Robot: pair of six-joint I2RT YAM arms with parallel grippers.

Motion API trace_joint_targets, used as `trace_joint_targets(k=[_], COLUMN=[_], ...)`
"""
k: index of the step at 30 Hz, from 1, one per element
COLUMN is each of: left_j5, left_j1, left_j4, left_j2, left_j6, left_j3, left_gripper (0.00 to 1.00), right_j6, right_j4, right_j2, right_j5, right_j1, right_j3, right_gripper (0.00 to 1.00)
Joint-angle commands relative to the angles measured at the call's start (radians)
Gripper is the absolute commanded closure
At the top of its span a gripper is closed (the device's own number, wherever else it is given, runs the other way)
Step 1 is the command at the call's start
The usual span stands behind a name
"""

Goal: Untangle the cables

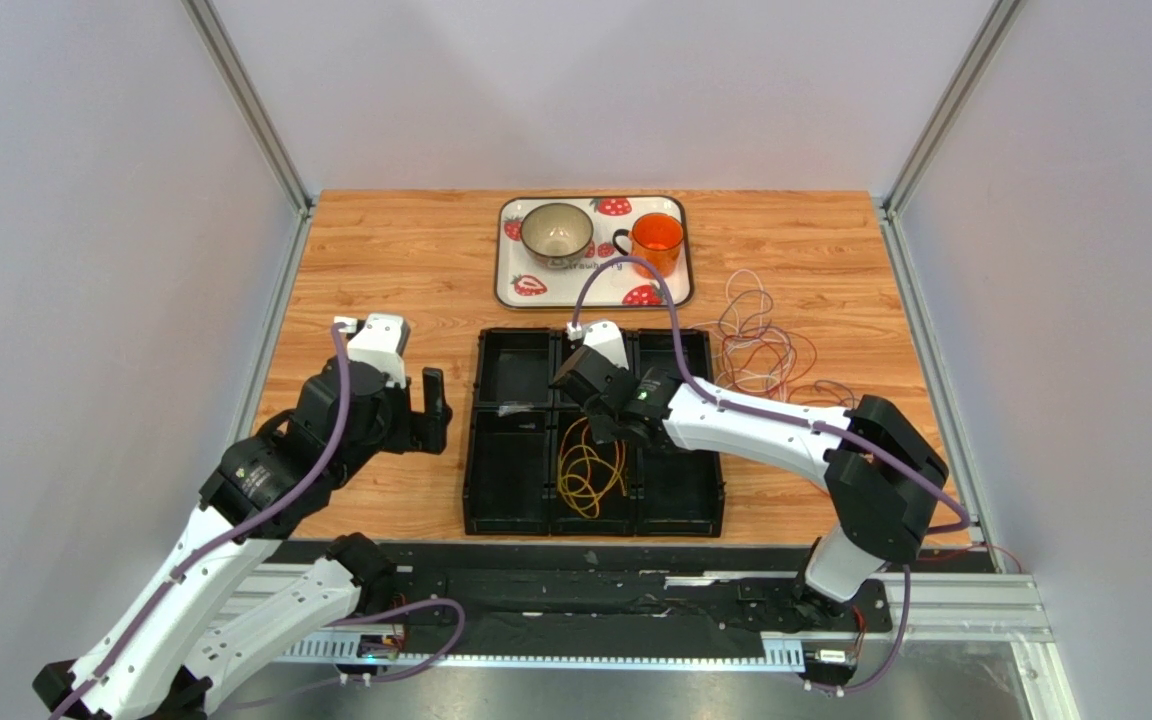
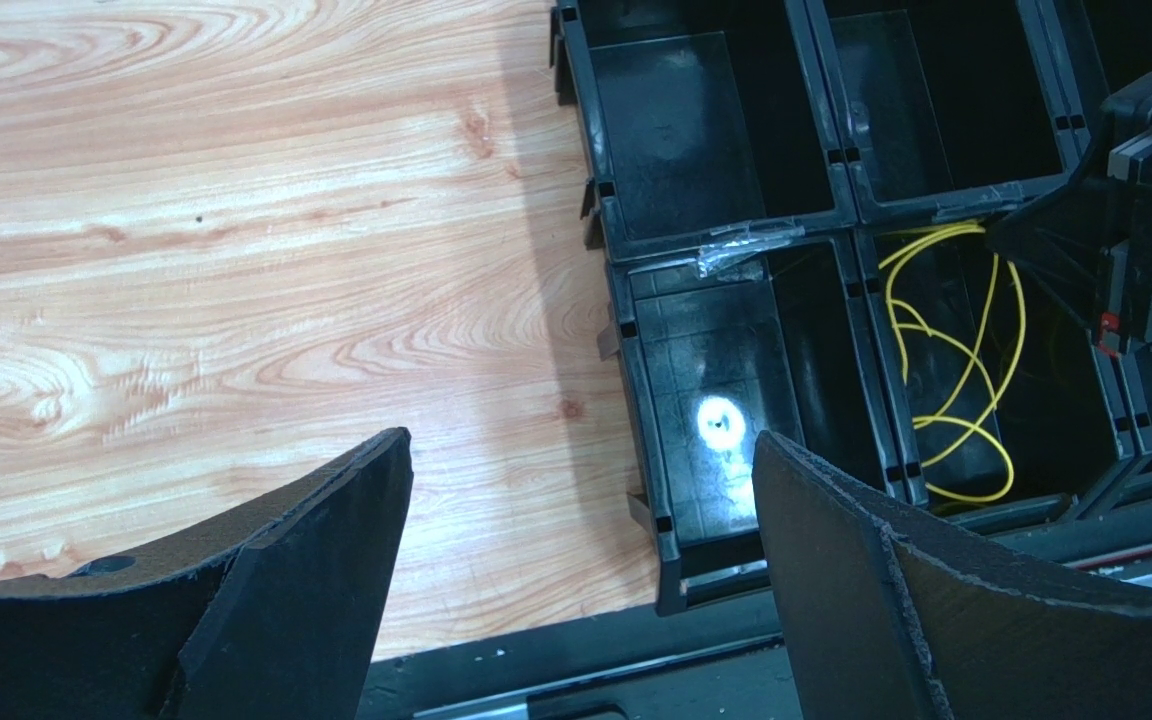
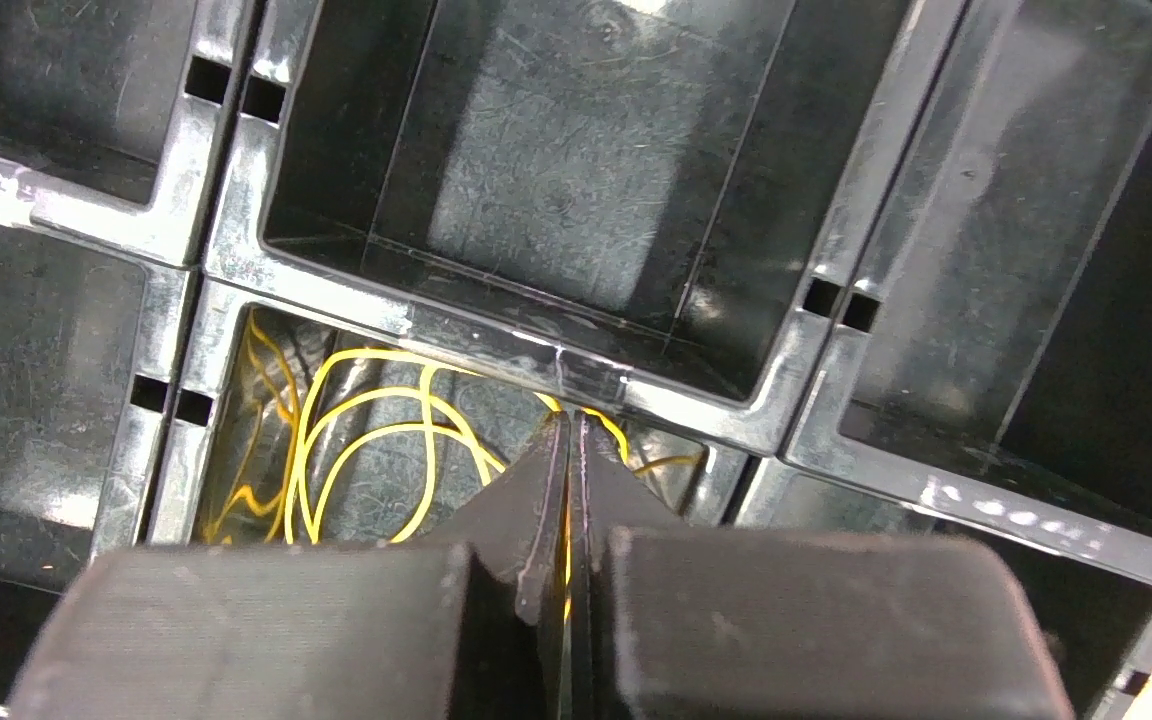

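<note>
A yellow cable lies looped in the front middle compartment of the black divided bin. My right gripper hangs over that compartment, shut on a strand of the yellow cable, which shows as a thin yellow line between the closed fingers of the gripper. More cables, reddish and pale loops, lie tangled on the wood right of the bin. My left gripper hovers left of the bin, open and holding nothing; from its wrist view the yellow cable appears at the right.
A strawberry-patterned tray at the back holds a bowl and an orange cup. The bin's other compartments look bare. Grey walls close in both sides; a black rail runs along the near edge.
</note>
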State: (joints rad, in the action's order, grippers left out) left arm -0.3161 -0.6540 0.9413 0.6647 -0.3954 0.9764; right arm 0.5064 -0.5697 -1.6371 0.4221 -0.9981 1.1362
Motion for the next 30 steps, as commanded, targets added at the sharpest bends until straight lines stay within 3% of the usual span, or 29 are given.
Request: trace_joint_targets(k=[1, 5, 15, 23, 30], left_j5=[0.006, 0.006, 0.006, 0.029, 0.031], left_j1=[-0.003, -0.003, -0.003, -0.003, -0.003], left_j4=[-0.019, -0.021, -0.019, -0.027, -0.010], left_j2=[-0.008, -0.010, -0.011, 0.001, 0.061], left_j6=[-0.005, -0.003, -0.003, 0.001, -0.016], left_j3=[-0.002, -0.002, -0.002, -0.005, 0.016], left_gripper=[0.08, 0.08, 0.08, 0.08, 0.09], right_j6=[-0.019, -0.009, 0.007, 0.004, 0.027], right_j4=[-0.025, -0.054, -0.142, -0.225, -0.245], right_j2=[0.002, 0.052, 0.178, 0.424, 0.569], right_j5=[0.070, 0.054, 0.052, 0.190, 0.155], right_j1=[0.001, 0.001, -0.004, 0.004, 0.142], right_j3=[0.063, 0.059, 0.077, 0.001, -0.119], right_gripper=[0.94, 0.80, 0.73, 0.64, 0.59])
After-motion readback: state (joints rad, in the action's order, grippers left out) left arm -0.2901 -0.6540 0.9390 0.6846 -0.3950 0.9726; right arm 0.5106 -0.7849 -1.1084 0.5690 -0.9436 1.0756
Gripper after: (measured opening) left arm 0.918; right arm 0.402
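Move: The yellow cable the right hand still holds lies bunched in the near middle compartment; its middle is about 5 cm back, 1 cm left and some 4 cm below the hand. The near right compartment is roughly 9 cm right and 5 cm back. The red-and-white cable tangle lies on the table about 20 cm right and 8 cm ahead. From the left hand the yellow cable is some 17 cm right, nearly level fore-and-aft, 19 cm below. Up and then off to the right: the right hand's shut fingers open to a bit under half, letting go of the yellow strand near the far edge of the middle compartment. The hand climbs some 12 cm, slowly at first, and late on swings about 10 cm right over the near right compartment, towards the tangle's side, its fingertips tipping forward and up by about 15 degrees. ##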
